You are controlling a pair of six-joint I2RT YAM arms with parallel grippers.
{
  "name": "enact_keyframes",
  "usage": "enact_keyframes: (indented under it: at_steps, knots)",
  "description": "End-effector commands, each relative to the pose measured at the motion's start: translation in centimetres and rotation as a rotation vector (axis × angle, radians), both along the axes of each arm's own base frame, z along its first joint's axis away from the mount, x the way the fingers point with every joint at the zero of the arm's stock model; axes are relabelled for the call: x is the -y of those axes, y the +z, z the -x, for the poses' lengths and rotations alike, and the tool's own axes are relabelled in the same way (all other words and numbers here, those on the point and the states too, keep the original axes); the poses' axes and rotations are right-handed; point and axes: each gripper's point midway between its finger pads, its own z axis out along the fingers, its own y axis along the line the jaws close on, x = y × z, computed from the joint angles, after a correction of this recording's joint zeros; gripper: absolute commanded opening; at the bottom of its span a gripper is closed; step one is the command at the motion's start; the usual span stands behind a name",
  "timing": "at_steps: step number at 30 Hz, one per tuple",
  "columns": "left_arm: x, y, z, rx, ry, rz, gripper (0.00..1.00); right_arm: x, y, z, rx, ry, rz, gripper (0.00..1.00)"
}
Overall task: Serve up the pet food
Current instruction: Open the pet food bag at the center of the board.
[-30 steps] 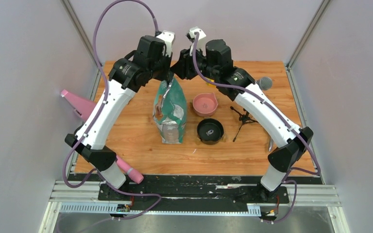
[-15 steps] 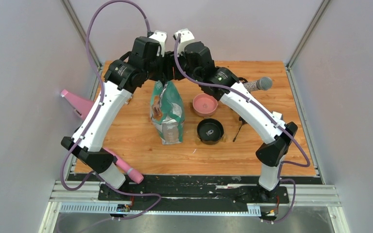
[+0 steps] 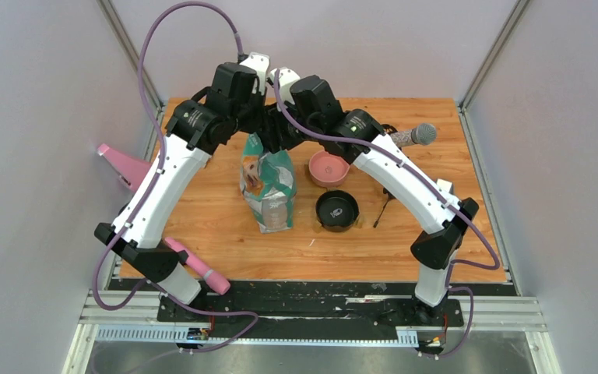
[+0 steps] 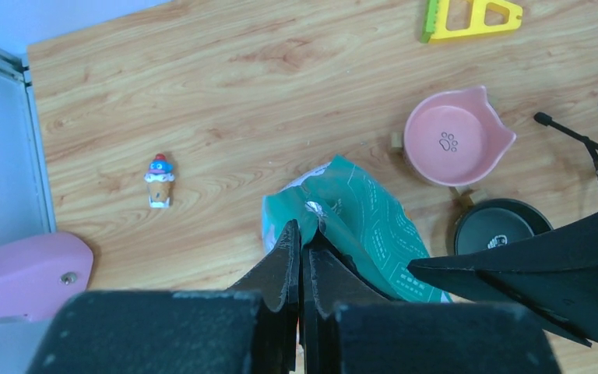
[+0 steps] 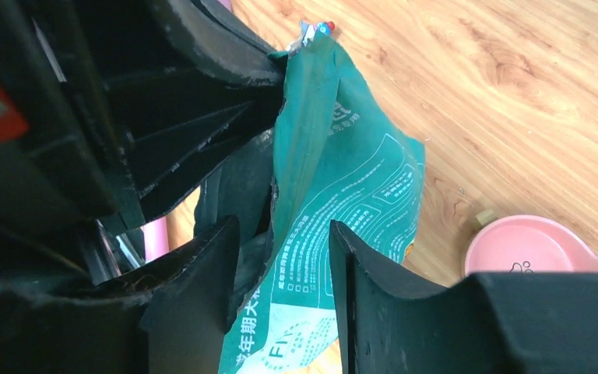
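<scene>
The teal-green and white bag (image 3: 269, 187) stands on the wooden table (image 3: 202, 226), left of the bowls. My left gripper (image 4: 302, 234) is shut on the bag's top edge (image 4: 335, 195) and holds it upright. My right gripper (image 5: 284, 230) is open at the bag's top from the right, with the bag's printed wall (image 5: 350, 179) hanging between its fingers. In the top view both grippers meet above the bag, the left gripper (image 3: 255, 134) and the right gripper (image 3: 279, 140) close together. The pet food is hidden inside the bag.
A pink bowl (image 3: 328, 166) and a black bowl (image 3: 336, 209) sit just right of the bag. A microphone (image 3: 414, 135) on a small tripod (image 3: 388, 192) stands further right. A yellow toy (image 4: 471, 15) and an ice-cream toy (image 4: 159, 180) lie beyond.
My right gripper has come down at the bag's top and opened around its wall. The left gripper has stayed shut on the bag, which has shifted slightly left.
</scene>
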Motion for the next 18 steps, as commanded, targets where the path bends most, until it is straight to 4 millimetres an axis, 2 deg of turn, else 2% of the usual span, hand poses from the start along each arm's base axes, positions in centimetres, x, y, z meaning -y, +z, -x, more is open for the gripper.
enact_keyframes:
  at_steps: [1,4,5,6,7,10,11,12,13,14,15,16,18]
  knots:
    - [0.0,9.9,-0.6,0.327,0.027,0.198,0.00,-0.2,-3.2,7.7,-0.156,0.236,0.112,0.46]
    - [-0.4,9.9,-0.7,0.333,0.041,0.194,0.00,-0.2,-2.7,7.8,-0.145,0.256,0.110,0.38]
    - [-0.5,10.0,-0.6,0.335,0.041,0.193,0.00,0.0,-2.6,7.1,-0.127,0.220,0.118,0.27]
    - [-0.6,10.0,-0.6,0.337,0.042,0.191,0.00,0.5,-2.4,5.8,-0.095,0.151,0.135,0.12]
    - [-0.8,10.2,-0.5,0.347,0.044,0.192,0.00,1.3,-2.3,4.3,-0.060,0.065,0.156,0.01]
    - [-1.9,10.0,-0.5,0.360,0.083,0.155,0.00,6.0,-0.9,-1.3,0.121,-0.267,0.264,0.00]
    - [-2.4,10.4,-0.4,0.380,0.087,0.139,0.00,7.8,-0.1,-2.8,0.175,-0.354,0.300,0.00]
    - [-2.9,9.8,-0.6,0.383,0.091,0.090,0.00,9.5,0.7,-4.0,0.216,-0.423,0.326,0.00]
    - [-3.3,10.6,-0.4,0.421,0.089,0.084,0.00,11.2,1.6,-5.0,0.243,-0.479,0.339,0.00]
    - [-3.2,9.3,-0.6,0.416,0.043,0.006,0.00,13.1,2.5,-6.1,0.260,-0.524,0.343,0.00]
    - [-3.1,9.8,-0.2,0.443,0.002,0.004,0.00,14.2,3.4,-6.8,0.279,-0.532,0.335,0.00]
    - [-3.3,8.7,-0.2,0.432,-0.038,-0.063,0.00,15.2,4.2,-7.4,0.301,-0.533,0.325,0.00]
    - [-4.6,8.0,0.0,0.415,-0.059,-0.142,0.00,16.6,5.7,-8.3,0.367,-0.473,0.317,0.00]
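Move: The pet food bag's mouth stands with its right-hand rim already between the right hand's open fingers, about 2 cm back and 2 cm below the hand point, level sideways. From that hand the pink bowl lies roughly 5 cm ahead, 17 cm right and 32 cm down; the black bowl some 7 cm back, 18 cm right and equally low. The left hand, shut on the mouth's other side, has that right-hand rim about 5 cm to its right, 3 cm back and 3 cm below. The bag's right-hand rim is pinched as the right hand eases about 2 cm back and slightly down while its half-open fingers shut. Still gripping, the hand then swings right and forward, about 6 cm each way, away from the left hand, turning some 15 degrees clockwise. The left hand keeps its pinch on the opposite side, shifting barely 1.5 cm forward and tipping up a little. ##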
